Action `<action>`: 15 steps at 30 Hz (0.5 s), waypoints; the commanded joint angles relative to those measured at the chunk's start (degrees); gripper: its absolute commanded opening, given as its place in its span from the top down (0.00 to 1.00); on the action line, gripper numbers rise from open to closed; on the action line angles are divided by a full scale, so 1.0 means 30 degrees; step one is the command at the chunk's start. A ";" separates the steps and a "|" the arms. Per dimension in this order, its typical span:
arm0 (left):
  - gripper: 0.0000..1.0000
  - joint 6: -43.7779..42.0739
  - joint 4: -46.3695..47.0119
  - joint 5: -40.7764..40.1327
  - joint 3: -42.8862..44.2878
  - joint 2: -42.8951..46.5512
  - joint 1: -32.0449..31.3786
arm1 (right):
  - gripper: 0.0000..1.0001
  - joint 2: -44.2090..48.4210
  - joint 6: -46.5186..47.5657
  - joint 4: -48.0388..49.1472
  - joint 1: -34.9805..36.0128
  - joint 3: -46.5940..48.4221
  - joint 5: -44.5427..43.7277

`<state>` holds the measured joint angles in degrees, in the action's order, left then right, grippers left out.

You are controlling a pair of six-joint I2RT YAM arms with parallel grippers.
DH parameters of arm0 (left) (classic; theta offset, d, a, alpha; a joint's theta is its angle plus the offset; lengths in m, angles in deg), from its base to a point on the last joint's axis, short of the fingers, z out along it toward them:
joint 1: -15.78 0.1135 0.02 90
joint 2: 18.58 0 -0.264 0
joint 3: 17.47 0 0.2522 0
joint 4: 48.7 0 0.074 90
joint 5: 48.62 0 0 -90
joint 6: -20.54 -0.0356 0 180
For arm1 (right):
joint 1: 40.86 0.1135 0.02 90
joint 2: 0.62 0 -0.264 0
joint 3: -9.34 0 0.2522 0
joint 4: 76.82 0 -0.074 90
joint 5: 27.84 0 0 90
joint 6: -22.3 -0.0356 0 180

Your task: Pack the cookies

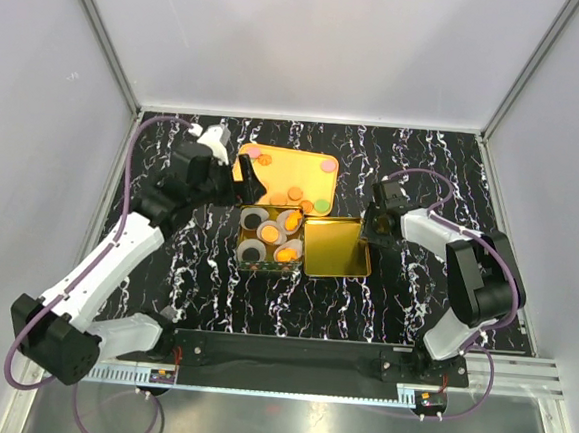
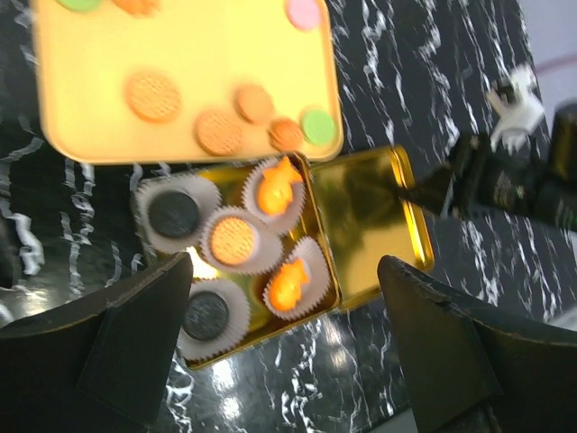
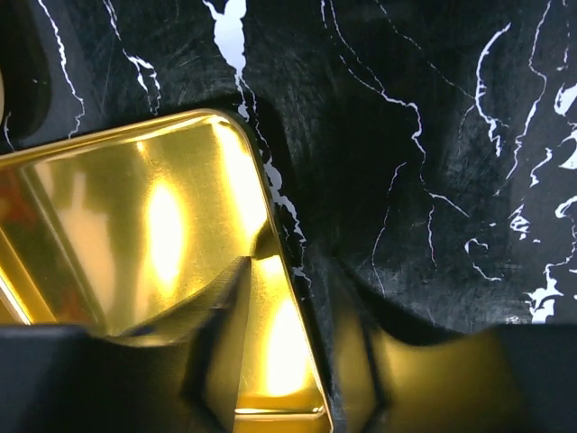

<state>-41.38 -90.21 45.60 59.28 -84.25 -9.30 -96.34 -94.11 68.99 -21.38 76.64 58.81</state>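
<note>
A gold tin (image 1: 249, 264) at the table's middle holds white paper cups with cookies (image 2: 233, 240) in them, orange and black. Its open lid (image 1: 337, 246) lies flat to the right. Behind it, a yellow tray (image 1: 273, 170) carries loose cookies (image 2: 153, 96), mostly orange, plus pink and green ones. My left gripper (image 1: 244, 185) hovers over the tray's left end, open and empty; in the left wrist view its fingers (image 2: 135, 334) frame the tin. My right gripper (image 3: 293, 271) straddles the lid's right rim (image 3: 270, 212), one finger inside, one outside, with a gap still showing at the rim.
Black marble-patterned tabletop (image 1: 414, 297) inside white walls. A metal rail (image 1: 289, 355) runs along the near edge by the arm bases. Purple cables loop off both arms.
</note>
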 commanded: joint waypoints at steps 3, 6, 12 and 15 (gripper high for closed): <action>0.12 0.0455 0.2773 0.2926 -0.1364 0.0591 -0.1043 | 0.77 -0.0348 -0.0337 0.0190 -0.0050 0.0024 -0.0141; 0.14 0.0602 0.3212 0.3130 -0.1657 0.0386 -0.1541 | 1.00 -0.0233 -0.0277 -0.0599 -0.0021 0.0347 -0.0840; 0.14 0.0925 0.4267 0.3395 -0.2097 -0.0462 -0.2156 | 1.00 0.1288 0.0074 -0.2327 -0.0021 0.0903 -0.2364; 0.14 0.1159 0.4619 0.3483 -0.1980 -0.1165 -0.2420 | 1.00 0.2254 0.0220 -0.3236 -0.0021 0.1050 -0.2952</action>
<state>-38.91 -81.43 54.19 53.77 -85.95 -15.77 -94.68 -94.09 63.02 -21.38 77.20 54.28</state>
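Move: The lid's middle lies about 8 cm to the left of my right hand and 1 cm nearer me, just below it, with its right rim between my half-open fingers. The box of filled cups is centred 26 cm to the left and 1 cm back; the cookie tray 24 cm left and 17 cm ahead. From my left hand, high above the box, the lid is some 20 cm to the right, 1 cm back and 23 cm down. I close my right fingers from half open onto the lid's right rim, staying almost in place until they pinch it, then draw it about 2 cm to the right and a little back. Meanwhile my left hand, still open and high above the box, travels some 6 cm right towards the lid, also back 3 cm and slightly down, turning clockwise. ##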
